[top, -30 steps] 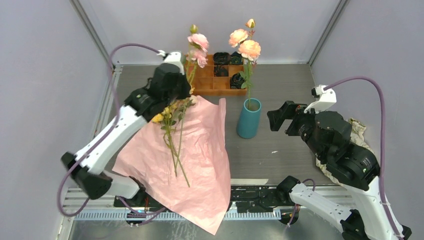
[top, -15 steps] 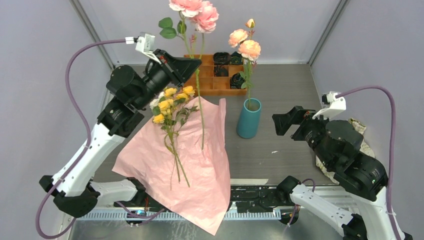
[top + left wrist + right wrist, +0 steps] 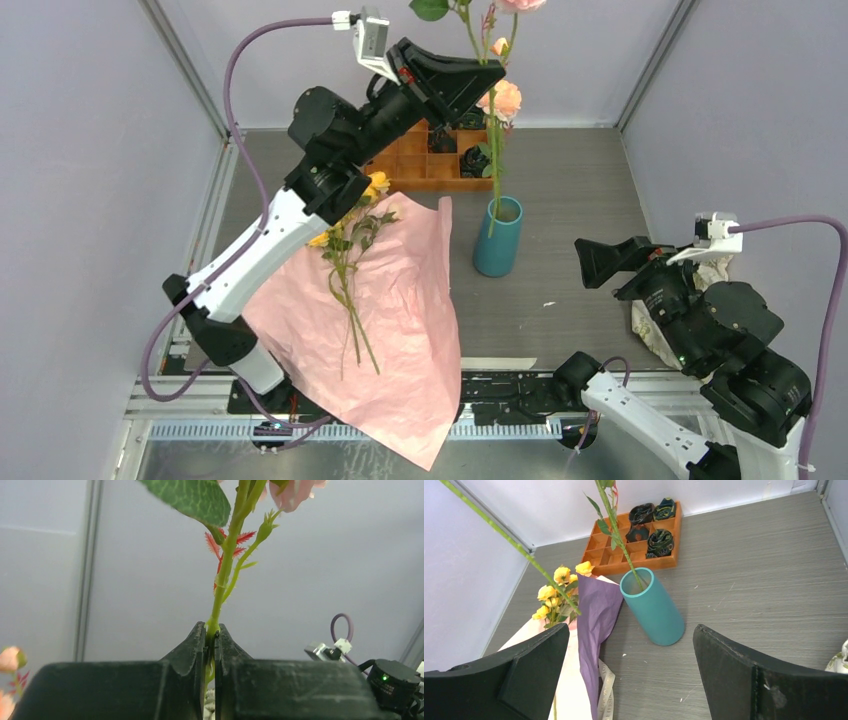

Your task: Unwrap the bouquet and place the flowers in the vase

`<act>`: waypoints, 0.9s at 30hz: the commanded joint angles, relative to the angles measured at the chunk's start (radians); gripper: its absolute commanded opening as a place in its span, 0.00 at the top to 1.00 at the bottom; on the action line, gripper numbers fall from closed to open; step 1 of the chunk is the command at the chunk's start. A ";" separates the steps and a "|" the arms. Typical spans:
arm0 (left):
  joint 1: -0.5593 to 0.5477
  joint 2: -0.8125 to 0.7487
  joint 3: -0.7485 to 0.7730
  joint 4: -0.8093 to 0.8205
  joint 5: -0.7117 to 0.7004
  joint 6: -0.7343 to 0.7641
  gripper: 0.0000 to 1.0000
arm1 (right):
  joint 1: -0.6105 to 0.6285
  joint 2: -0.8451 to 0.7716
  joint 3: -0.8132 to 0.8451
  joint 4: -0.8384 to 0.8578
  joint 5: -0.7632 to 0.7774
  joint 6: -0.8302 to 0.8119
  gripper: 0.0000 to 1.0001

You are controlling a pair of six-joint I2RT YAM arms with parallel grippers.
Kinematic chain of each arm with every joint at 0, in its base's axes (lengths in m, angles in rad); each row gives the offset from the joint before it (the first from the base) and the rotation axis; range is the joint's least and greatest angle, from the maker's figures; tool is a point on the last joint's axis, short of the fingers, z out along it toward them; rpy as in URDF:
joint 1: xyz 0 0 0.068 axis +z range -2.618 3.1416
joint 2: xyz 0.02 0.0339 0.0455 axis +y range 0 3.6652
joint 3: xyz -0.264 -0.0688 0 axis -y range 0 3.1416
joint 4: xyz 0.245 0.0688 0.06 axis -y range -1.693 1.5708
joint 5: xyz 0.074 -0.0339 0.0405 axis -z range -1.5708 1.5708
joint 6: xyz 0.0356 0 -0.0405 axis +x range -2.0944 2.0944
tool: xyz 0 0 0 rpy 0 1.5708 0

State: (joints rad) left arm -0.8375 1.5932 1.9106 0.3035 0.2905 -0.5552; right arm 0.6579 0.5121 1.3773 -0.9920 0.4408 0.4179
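Note:
My left gripper (image 3: 497,70) is raised high at the back, shut on the green stem (image 3: 225,565) of a pink rose (image 3: 520,4) whose head reaches the top edge. The stem's lower part (image 3: 509,540) slants down to the left of the vase. The teal vase (image 3: 497,240) stands upright mid-table with a peach rose (image 3: 504,98) in it. The bouquet's pink paper (image 3: 400,300) lies spread open, with yellow flowers (image 3: 345,235) on it. My right gripper (image 3: 600,262) hovers open to the right of the vase (image 3: 654,610), holding nothing.
An orange compartmented tray (image 3: 410,170) with dark rosettes (image 3: 442,116) sits behind the vase. A beige cloth (image 3: 648,330) lies under my right arm. The paper's purple side (image 3: 596,610) and a cream ribbon (image 3: 608,685) lie left of the vase.
My left arm has lifted the pink rose off the paper, up and to the right, until it is above the tray near the vase. My right gripper has drawn back to the right.

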 commanded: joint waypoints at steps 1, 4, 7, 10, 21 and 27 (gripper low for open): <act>-0.033 0.070 0.146 0.118 0.036 0.059 1.00 | -0.002 -0.006 0.016 0.038 0.032 -0.038 0.01; -0.035 0.122 0.170 0.151 0.026 0.076 1.00 | -0.001 -0.021 0.004 0.053 0.026 -0.043 0.01; -0.035 0.159 0.169 0.179 0.028 0.093 1.00 | -0.001 -0.031 -0.011 0.067 0.018 -0.047 0.01; -0.035 0.189 0.168 0.194 0.026 0.126 1.00 | -0.002 -0.042 -0.034 0.086 0.017 -0.055 0.00; -0.008 0.264 0.198 0.212 0.017 0.199 1.00 | -0.003 -0.028 -0.096 0.171 0.036 -0.087 0.00; 0.033 0.270 0.068 0.315 0.011 0.124 1.00 | -0.001 -0.026 -0.118 0.181 0.057 -0.098 0.00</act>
State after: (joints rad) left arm -0.8360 1.8698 2.0460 0.4686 0.3141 -0.3897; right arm 0.6579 0.4713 1.2652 -0.8795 0.4679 0.3416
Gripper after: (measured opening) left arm 0.066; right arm 0.993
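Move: My left hand, up high, still holds the pink rose with its stem hanging down. The vase stands about 8 cm ahead of it, 5 cm to its right and 48 cm below, with a peach rose already upright in it. The yellow roses lie 24 cm to the left and 8 cm ahead, and the orange box 37 cm ahead and 8 cm left, both nearly 60 cm down. From my idle right hand, the vase is some 19 cm ahead, 11 cm left and 27 cm below. I carry the pink rose over the vase with my left hand, lifting about 2 cm as I drift right, then going forward and right while sinking: roughly 6 cm each way overall, ending 4 cm lower. I tilt my wrist some 10 degrees so the stem's lower end swings forward to the vase mouth, and my fingers stay shut on the stem. ##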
